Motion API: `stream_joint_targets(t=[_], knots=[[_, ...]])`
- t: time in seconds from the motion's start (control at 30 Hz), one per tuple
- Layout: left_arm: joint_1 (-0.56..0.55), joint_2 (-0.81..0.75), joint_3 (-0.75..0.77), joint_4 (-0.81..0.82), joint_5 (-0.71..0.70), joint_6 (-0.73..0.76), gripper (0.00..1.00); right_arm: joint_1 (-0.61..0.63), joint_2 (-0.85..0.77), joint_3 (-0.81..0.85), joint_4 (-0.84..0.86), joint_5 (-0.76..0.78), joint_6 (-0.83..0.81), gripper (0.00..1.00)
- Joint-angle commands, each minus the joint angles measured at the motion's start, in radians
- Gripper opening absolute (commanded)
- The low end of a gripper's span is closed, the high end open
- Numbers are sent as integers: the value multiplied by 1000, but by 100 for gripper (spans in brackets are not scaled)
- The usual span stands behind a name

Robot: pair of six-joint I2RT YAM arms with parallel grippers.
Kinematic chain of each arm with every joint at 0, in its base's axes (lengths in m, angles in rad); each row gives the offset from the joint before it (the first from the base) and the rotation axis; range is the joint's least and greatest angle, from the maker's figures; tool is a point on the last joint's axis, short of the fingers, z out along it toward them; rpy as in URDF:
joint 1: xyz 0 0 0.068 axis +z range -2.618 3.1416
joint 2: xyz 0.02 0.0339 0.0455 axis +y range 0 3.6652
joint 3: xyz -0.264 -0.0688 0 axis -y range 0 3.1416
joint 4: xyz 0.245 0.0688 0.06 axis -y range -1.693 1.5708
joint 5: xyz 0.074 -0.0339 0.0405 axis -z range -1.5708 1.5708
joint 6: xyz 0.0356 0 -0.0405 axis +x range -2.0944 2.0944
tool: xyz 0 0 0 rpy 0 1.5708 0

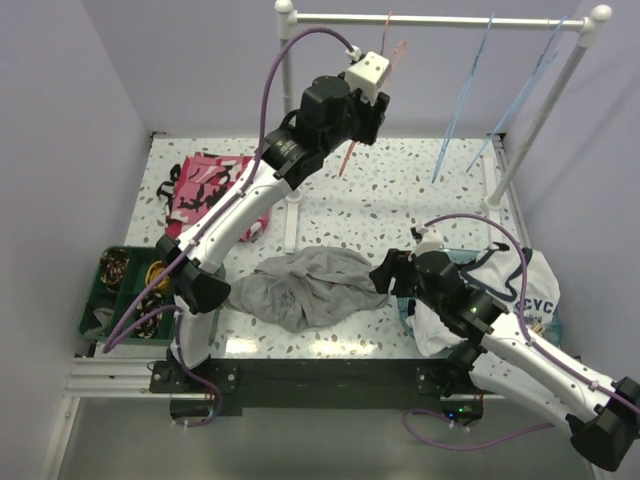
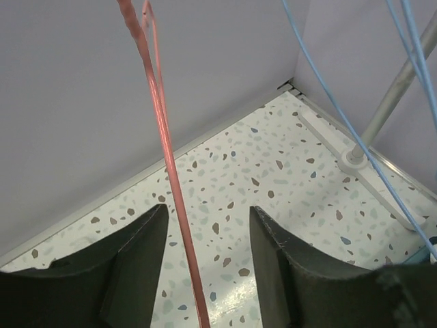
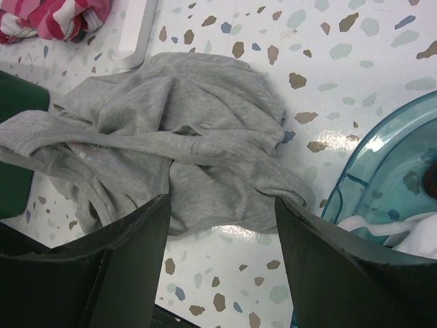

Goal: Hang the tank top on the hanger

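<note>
The grey tank top [image 1: 305, 285] lies crumpled on the table near the front; it also shows in the right wrist view [image 3: 177, 130]. The pink hanger [image 1: 392, 55] hangs from the rack rod at the back. My left gripper [image 1: 381, 112] is raised to it and open; in the left wrist view the hanger wire [image 2: 167, 160] runs between the open fingers, nearer the left one, at my left gripper [image 2: 208, 236]. My right gripper [image 1: 386, 271] is open and empty well above the tank top's right edge, with its fingertips apart over the hem [image 3: 222, 212].
Light-blue hangers [image 1: 468, 95] hang right of the pink one [image 2: 328, 96]. A white rack post [image 1: 545, 110] stands at back right. A pink-and-black cloth [image 1: 205, 190] lies at left, a green bin [image 1: 118, 292] at front left, and a white lettered garment [image 1: 510, 290] in a teal basin [image 3: 382, 171] at right.
</note>
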Motion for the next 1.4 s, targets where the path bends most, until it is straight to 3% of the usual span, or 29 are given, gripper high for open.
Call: stream_joint_targets(t=[0.0,0.17,0.43,0.73,0.9,1.13,1.37], knots=[[4,12,-15,72,-75,11,49,0,-9,26,4,3,-10,66],[4,14,-10,89,-116,17,37,0,-15,12,1,3,0,66],[-8,8,-9,118,-174,60,1,1,-13,5,11,-3,7,66],[-43,-35,-18,225,-292,131,0,1,2,5,16,-5,4,65],[-48,-89,-56,240,-292,138,0,1,7,5,21,-3,1,65],[-50,-216,-240,337,-263,142,0,1,14,3,25,0,-13,66],[-53,-258,-271,290,-246,143,0,0,24,5,22,14,-30,66]])
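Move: The left hand's open fingers already straddle the pink hanger's near wire, which lies about 3 cm ahead, 1 cm left and 1 cm below. The nearest blue hanger hangs some 18 cm to this hand's right and 8 cm farther out, and the rack's left post stands roughly 15 cm left and 10 cm ahead. From the right hand, that pink wire is about 25 cm ahead, 3 cm left and 26 cm up. The left hand dips forward, pinches the pink hanger's near wire, then lifts some 7 cm, leftward and back. ##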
